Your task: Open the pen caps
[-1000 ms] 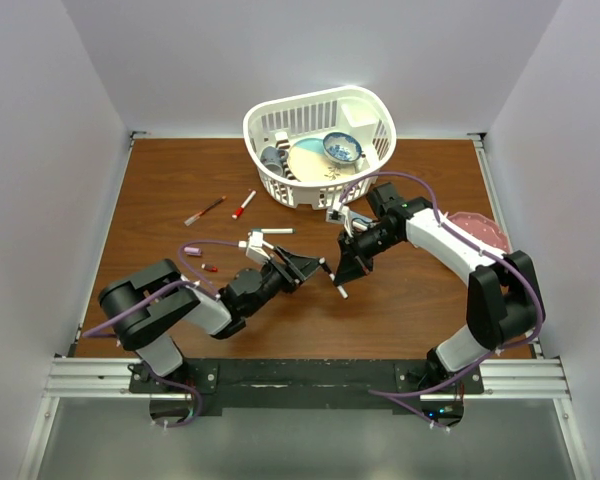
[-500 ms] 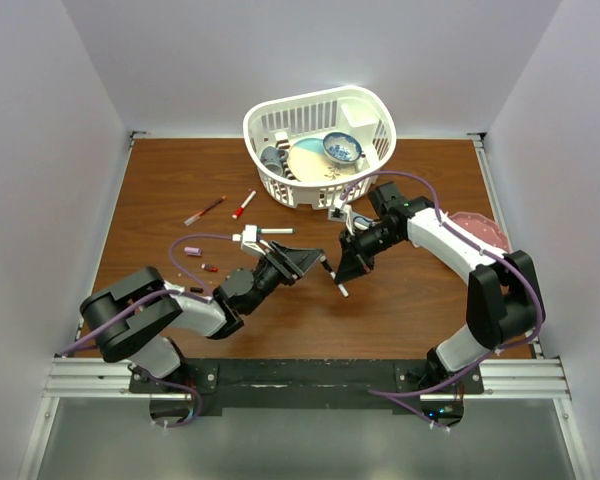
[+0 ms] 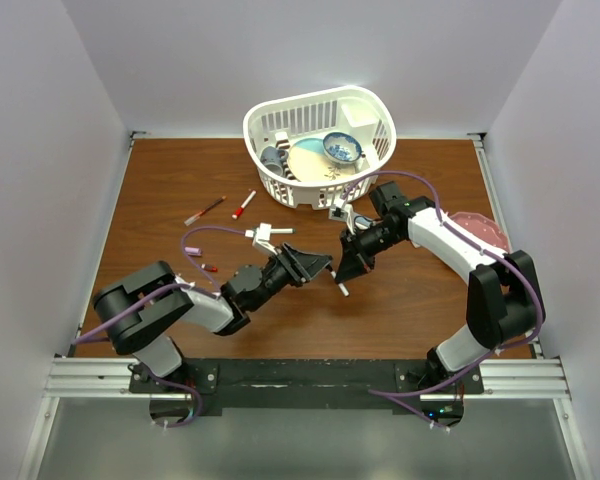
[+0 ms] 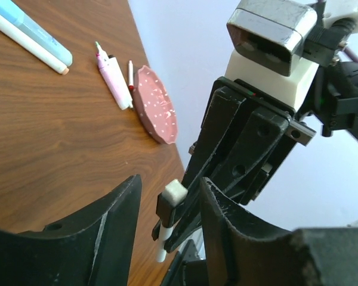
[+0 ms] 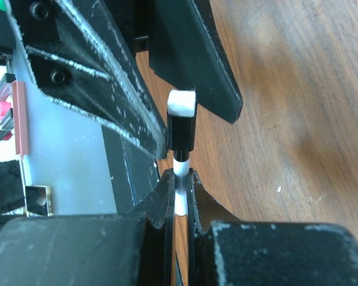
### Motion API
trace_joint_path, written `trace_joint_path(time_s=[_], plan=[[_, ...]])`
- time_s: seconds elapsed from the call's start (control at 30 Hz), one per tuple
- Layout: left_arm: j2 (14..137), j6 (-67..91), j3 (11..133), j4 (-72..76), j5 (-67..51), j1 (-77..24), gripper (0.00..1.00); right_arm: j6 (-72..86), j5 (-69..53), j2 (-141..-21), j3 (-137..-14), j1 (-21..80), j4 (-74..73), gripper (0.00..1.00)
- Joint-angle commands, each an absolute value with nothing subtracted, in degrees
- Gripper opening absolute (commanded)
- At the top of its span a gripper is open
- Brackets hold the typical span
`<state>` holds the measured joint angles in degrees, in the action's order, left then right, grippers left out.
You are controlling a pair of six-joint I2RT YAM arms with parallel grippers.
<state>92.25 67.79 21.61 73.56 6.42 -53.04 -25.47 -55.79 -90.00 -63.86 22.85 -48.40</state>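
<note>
My right gripper [image 3: 346, 266] [image 5: 180, 179] is shut on the white barrel of a marker [image 5: 179, 199], which it holds well above the table. The marker's black pen cap [image 5: 182, 128] [image 4: 167, 205], with a white end, sticks out past the fingers. My left gripper [image 3: 322, 265] [image 4: 170, 193] faces it with one jaw on each side of the cap. A small gap shows on both sides, so it is open. Other capped markers lie on the table: a red-capped one [image 3: 244, 204] and a dark one [image 3: 205, 210].
A white basket [image 3: 365, 105] with dishes stands at the back. A pink dish [image 3: 478, 230] [image 4: 156, 104] lies at the right. A loose pink cap [image 3: 192, 250] and a small red piece [image 3: 209, 267] lie at the left. Blue, white and pink markers [image 4: 114, 80] lie near the pink dish.
My left gripper has slid right until its jaws straddle the black cap, and they have narrowed. The right gripper has kept its hold on the barrel, nearly still.
</note>
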Motion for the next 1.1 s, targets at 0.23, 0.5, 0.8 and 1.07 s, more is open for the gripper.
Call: trace_joint_path(time_s=[0.23, 0.5, 0.8, 1.07], plan=[[87.01, 58.36, 28.38, 58.02, 10.11, -54.40, 0.45, -24.43, -54.76, -90.00, -64.25, 22.68, -46.93, 0.00], [87.54, 58.27, 32.61, 50.19, 10.63, -55.19, 0.38, -24.00, -54.14, -89.74, -64.07, 22.68, -46.32, 0.00], [87.45, 58.27, 33.05, 50.18, 9.94, -55.20, 0.01, -23.91, -53.79, -89.74, -64.07, 22.68, -46.23, 0.00], [87.10, 58.27, 29.71, 60.81, 6.24, -53.35, 0.00, -24.61, -58.44, -89.91, -63.98, 22.68, -46.84, 0.52]])
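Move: The black pen cap, on the pen held tilted in the right fingers, sits just off the left fingertips, about 2 cm to the left hand's right, 1 cm ahead and 1 cm below. From the right hand the cap is some 3 cm ahead, 2 cm left and 2 cm up. On the table, roughly 15 cm below the left hand, lie the peach marker about 10 cm ahead and 8 cm right, the light-blue highlighter 12 ahead and 9 right, and the green-capped marker 8 ahead and 12 left. The left fingers close from half open and pinch the pen's black-capped end, after that hand eases about 2 cm to the right and 1 cm forward onto it, rising a touch and then sinking, while rolling some 13 degrees, left side up. The right hand all but stays put gripping the pen's white body, then opens its fingers at the end and lets go. ##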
